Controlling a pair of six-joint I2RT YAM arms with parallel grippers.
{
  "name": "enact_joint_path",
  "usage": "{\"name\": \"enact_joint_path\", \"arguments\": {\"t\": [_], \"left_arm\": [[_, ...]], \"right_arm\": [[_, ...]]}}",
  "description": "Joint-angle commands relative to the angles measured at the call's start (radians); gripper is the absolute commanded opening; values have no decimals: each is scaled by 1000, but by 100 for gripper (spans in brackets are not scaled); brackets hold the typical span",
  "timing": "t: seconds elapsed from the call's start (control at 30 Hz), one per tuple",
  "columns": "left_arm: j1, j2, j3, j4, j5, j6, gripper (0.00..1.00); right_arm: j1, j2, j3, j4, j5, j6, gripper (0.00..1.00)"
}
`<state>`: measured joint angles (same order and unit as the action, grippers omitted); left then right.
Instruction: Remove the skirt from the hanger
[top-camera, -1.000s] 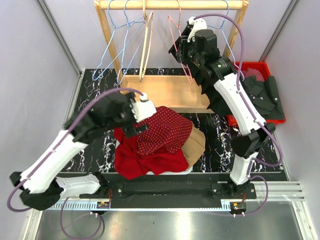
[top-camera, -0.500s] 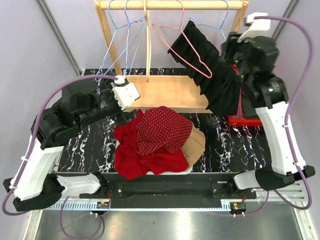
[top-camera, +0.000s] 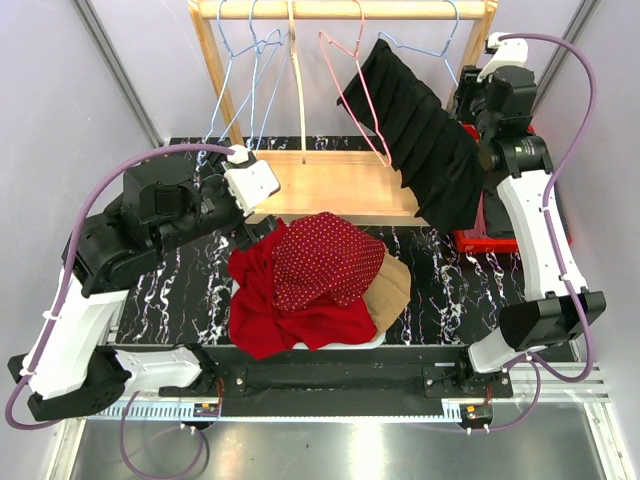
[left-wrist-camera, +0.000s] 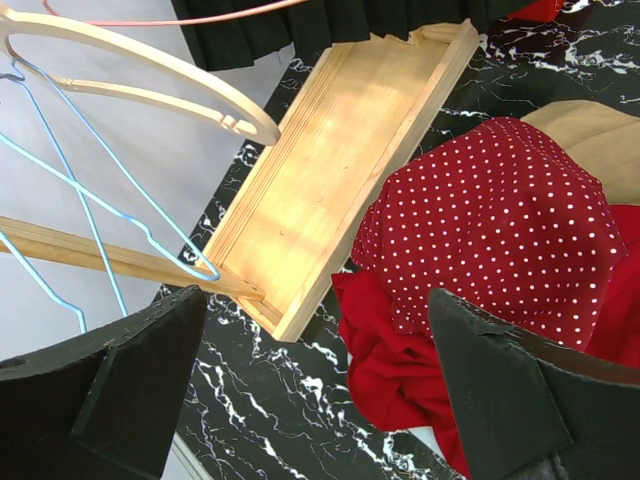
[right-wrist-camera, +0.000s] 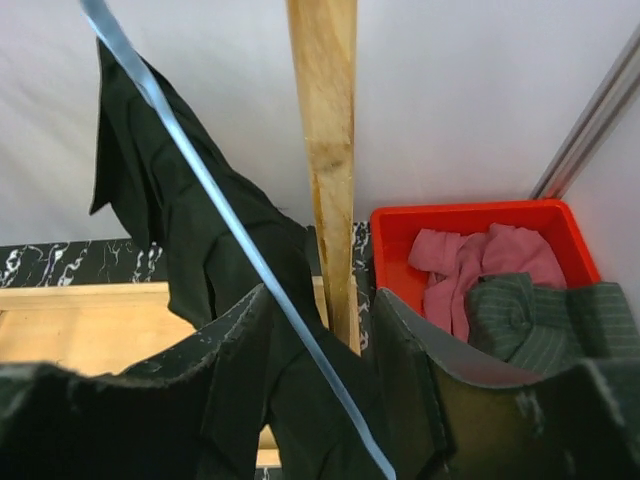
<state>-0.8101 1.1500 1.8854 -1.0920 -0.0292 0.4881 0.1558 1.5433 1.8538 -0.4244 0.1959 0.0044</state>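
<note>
The black pleated skirt hangs on a blue wire hanger at the right end of the wooden rack. My right gripper is at the skirt's right edge, beside the rack's right post. In the right wrist view the fingers stand apart, open. The blue hanger wire and folds of the skirt pass through the gap, not visibly pinched. My left gripper hangs wide open over the black marble table, between the rack's base and the red clothes, holding nothing.
A heap of red, dotted and tan clothes lies at the table's middle. The wooden rack base sits behind it. A pink, a wooden and blue hangers hang bare. A red bin of clothes stands at the right.
The right arm swung from the pink hanger to the rack's right end, and its jaws widened a little. The left arm rose. The skirt now hangs spread out.
</note>
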Motion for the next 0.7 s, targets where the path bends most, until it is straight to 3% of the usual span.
{"name": "enact_joint_path", "arguments": {"t": [0.0,0.2,0.33,0.67], "left_arm": [[2,-16,44,49,14,-14,99],[11,-19,35,55,15,-22,99],[12,-21,32,58,17,-25,99],[19,-27,15,63,12,-23,99]], "right_arm": [[-32,-32,-66,162,-128,23,53],[-45,-29,-91,182,-251,92,50],[-45,-14,-103,191,-363,167,37],[-45,47,-73,220,-447,244,26]]}}
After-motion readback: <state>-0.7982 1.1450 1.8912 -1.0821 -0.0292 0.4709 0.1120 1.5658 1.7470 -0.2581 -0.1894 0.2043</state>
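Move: The blue hanger's near side wire passes between the right hand's open fingers, about 1 cm ahead and 1 cm left of their midpoint. The black skirt's middle is some 5 cm ahead, 8 cm left and 10 cm lower; the rack's right post stands roughly 8 cm straight ahead. The pink hanger is about 22 cm left and 2 cm ahead. From the left hand, that blue wire lies some 25 cm ahead and 40 cm right. The right hand moves about 5 cm left, turning counter-clockwise and narrowing its fingers around the blue hanger's side. ##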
